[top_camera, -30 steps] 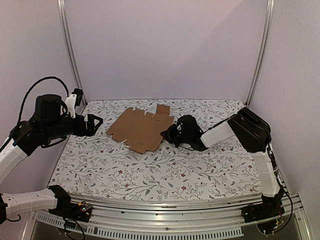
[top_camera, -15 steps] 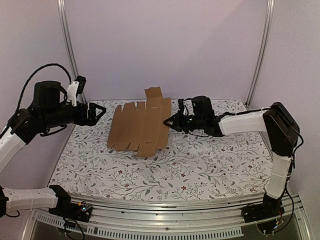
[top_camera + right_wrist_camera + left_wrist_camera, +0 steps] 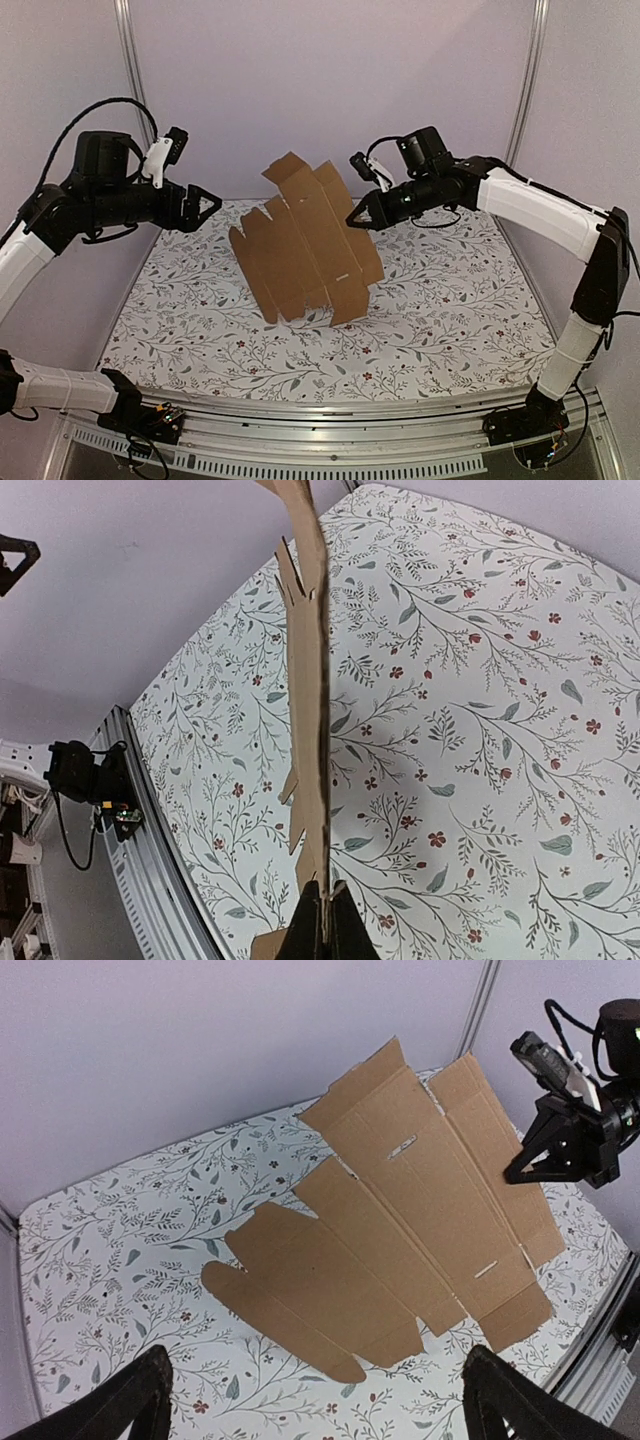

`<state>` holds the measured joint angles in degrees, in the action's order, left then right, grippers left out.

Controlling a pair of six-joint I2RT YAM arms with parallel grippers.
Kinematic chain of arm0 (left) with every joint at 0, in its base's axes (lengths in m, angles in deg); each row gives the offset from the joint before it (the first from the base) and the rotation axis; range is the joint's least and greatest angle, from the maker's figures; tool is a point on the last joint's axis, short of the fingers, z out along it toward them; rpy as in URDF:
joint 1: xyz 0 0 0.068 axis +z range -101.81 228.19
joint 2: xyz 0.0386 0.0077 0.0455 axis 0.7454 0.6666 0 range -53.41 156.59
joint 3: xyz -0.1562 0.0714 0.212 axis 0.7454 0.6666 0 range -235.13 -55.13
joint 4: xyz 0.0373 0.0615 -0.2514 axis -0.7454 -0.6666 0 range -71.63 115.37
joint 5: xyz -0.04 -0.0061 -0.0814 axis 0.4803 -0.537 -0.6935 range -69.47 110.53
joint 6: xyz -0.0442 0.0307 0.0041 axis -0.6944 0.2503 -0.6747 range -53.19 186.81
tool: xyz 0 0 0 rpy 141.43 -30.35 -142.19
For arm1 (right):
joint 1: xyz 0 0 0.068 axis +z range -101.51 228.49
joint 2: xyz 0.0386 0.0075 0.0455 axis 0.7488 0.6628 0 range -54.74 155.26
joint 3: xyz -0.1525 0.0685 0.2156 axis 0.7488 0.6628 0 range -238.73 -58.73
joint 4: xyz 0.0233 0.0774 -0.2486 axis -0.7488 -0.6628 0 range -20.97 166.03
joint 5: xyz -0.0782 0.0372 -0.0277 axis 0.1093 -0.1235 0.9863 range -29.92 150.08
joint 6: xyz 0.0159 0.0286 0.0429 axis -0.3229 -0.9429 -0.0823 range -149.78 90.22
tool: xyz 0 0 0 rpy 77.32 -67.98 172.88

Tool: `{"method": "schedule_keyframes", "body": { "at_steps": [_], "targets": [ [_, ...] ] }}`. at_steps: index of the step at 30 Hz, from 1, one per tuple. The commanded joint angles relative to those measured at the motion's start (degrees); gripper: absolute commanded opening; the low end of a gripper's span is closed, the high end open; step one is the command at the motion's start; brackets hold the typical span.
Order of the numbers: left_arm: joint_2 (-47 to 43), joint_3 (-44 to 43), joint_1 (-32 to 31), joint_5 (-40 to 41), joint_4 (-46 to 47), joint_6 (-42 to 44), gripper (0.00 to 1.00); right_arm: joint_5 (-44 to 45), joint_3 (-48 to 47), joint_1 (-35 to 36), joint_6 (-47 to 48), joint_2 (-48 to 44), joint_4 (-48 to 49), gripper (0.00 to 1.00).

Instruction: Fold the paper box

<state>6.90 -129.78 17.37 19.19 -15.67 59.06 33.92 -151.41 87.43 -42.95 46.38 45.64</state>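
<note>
The paper box is a flat brown die-cut cardboard sheet with flaps and slots, lifted off the table and hanging tilted in mid-air. My right gripper is shut on the sheet's right edge, high above the middle of the table. Seen from the right wrist, the sheet shows edge-on, pinched between the black fingertips of that gripper. My left gripper is open and empty, raised at the left, apart from the sheet. In the left wrist view the whole sheet lies spread out ahead of the wide-apart fingers.
The floral tablecloth covers the table. Metal frame posts stand at the back corners before a plain pale wall. A rail with cables runs along the near edge.
My right gripper has raised the cardboard sheet from flat on the table to hanging tilted in the air. The left gripper has risen and moved slightly right, staying open.
</note>
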Motion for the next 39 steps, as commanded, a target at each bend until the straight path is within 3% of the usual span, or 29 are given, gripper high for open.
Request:
{"method": "schedule_keyframes", "body": {
  "at_steps": [1,10,16,28,34,39],
  "targets": [
    [0.2,-2.0,0.6,-3.7,-2.2,0.8,0.99,-2.6,-6.7,-0.2,12.3,-3.7,-18.8,0.00],
    [-0.2,-4.7,0.6,-12.8,-3.4,-1.5,1.00,-5.8,-14.5,3.3,21.4,-8.2,-38.7,0.00],
    [-1.2,-4.2,0.6,-15.9,-3.4,-1.4,0.99,-11.6,-13.9,6.4,26.1,-9.6,-46.8,0.00],
    [-0.3,3.5,0.5,-17.4,-1.3,-2.9,1.00,21.9,-14.2,10.8,23.6,3.5,-47.7,0.00],
    [1.1,8.2,0.2,-16.8,1.1,-4.5,0.99,32.4,-14.9,15.2,28.6,7.4,-43.1,0.00],
    [1.1,15.8,-1.5,-15.4,10.9,-11.4,1.00,32.5,-14.4,16.7,34.7,8.2,-38.3,0.00]
  ]
}}
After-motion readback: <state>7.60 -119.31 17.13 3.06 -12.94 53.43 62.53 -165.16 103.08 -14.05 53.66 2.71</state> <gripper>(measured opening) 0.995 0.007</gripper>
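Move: The right hand already holds the paper box by its edge, the box's middle about 9 cm left, 3 ahead and 10 below. It is bound for the bare near-middle of the table, some 10 cm back, level sideways and 21 below; the near table edge is roughly 23 cm straight back and 23 below. From the left hand that near-middle spot lies about 21 cm right, 4 back and 31 below. Right hand, still pinching the box, swings back 16 cm, then down and forward, fingers tipping down; left sinks. ##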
